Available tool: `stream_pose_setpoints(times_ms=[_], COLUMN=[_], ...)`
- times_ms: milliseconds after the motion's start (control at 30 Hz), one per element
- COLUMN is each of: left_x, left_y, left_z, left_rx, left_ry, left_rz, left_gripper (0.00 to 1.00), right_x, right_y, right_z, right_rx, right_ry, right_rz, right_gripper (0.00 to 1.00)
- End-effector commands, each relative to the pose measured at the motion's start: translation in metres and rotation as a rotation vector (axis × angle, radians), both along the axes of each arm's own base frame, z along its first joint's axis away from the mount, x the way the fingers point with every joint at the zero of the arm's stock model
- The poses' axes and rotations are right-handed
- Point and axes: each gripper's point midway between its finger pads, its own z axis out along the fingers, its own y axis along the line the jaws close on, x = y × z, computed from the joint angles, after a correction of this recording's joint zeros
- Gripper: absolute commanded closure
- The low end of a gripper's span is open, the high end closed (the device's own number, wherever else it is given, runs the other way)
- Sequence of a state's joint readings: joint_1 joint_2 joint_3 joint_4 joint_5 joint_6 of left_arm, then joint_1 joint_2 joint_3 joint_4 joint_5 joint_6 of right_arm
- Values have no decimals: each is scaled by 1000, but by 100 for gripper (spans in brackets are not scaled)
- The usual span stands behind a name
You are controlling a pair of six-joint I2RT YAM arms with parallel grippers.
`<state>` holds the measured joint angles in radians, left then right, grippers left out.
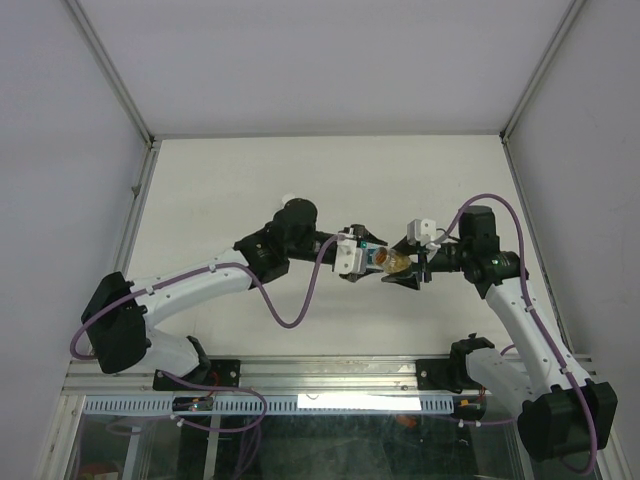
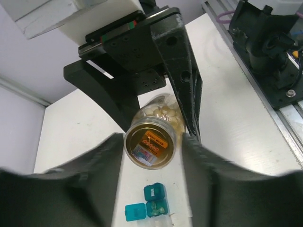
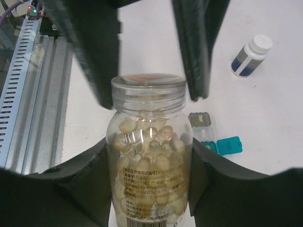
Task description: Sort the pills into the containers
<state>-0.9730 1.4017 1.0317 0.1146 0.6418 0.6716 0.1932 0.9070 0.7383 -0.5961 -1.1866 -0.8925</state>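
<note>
A clear pill bottle [image 3: 150, 165] full of pale yellow pills hangs in mid-air between the two arms, also in the top view as the bottle [image 1: 393, 262]. My right gripper [image 3: 150, 151] is shut on its body. My left gripper [image 2: 152, 142] is opening around its gold-lined cap [image 2: 150, 144], one finger on each side. Below on the table lie the containers: a closed teal box [image 2: 154, 192], an open teal compartment [image 2: 157, 207] holding a few pills with its lid [image 2: 134, 212] flipped aside, and a grey box [image 3: 199, 118].
A white bottle with a blue label [image 3: 251, 56] stands on the table beyond the containers. Aluminium rails [image 1: 300, 375] run along the near edge, and frame posts [image 1: 140, 170] border the white table at left and right.
</note>
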Motion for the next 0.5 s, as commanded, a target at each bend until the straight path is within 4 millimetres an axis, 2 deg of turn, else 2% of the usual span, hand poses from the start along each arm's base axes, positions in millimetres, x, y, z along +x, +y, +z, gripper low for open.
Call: stream_pose_setpoints(times_ms=[0,67,100,233,333,433,467], left_x=[-15,-17,-20,-35,-36,-10,2], left_y=[3,14,23,62,70,62,59], left_z=[45,63,69,90,88,75,66], left_rx=[-165,-313,-393,-651,-674,-618,-587], left_ry=[-63,-31,8,254,491,771,844], left_rz=[-103,-54,-31,-4,12,173,256], left_gripper=[27,3,1,1,1,1,5], right_x=[11,11,11,11,12,11,12], right_y=[-2,-2,-2,-2,-2,-2,-2], right_z=[18,18,18,18,18,17,17], right_rx=[14,14,14,14,13,13,13], right_ry=[-56,-56,-58,-58,-57,-54,-54], right_rz=[-30,-30,-30,-30,-30,-30,-30], right_gripper=[100,100,100,100,100,100,100])
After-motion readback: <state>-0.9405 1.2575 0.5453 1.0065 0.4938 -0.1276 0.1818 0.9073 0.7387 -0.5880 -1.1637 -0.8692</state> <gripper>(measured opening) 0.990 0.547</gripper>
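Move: Between the left fingertips sits the lid of the clear pill bottle, practically at that hand's point. From the right hand, which grips the bottle's body, the lid lies about 5 cm left and 4 cm above. On the table some 23 cm below the left hand, the teal pill box is roughly 8 cm ahead and 3 cm left; the white bottle stands about 17 cm ahead and 20 cm left. Letting go of the lid, the left fingers spread from their grip to fully open and the hand draws off the bottle about 4 cm to the left, a little back and finally up. On the way the wrist rolls about 30 degrees, undoing part of its earlier twist, and the fingertips tilt upward. The right hand keeps its pinch on the bottle body, practically still. ##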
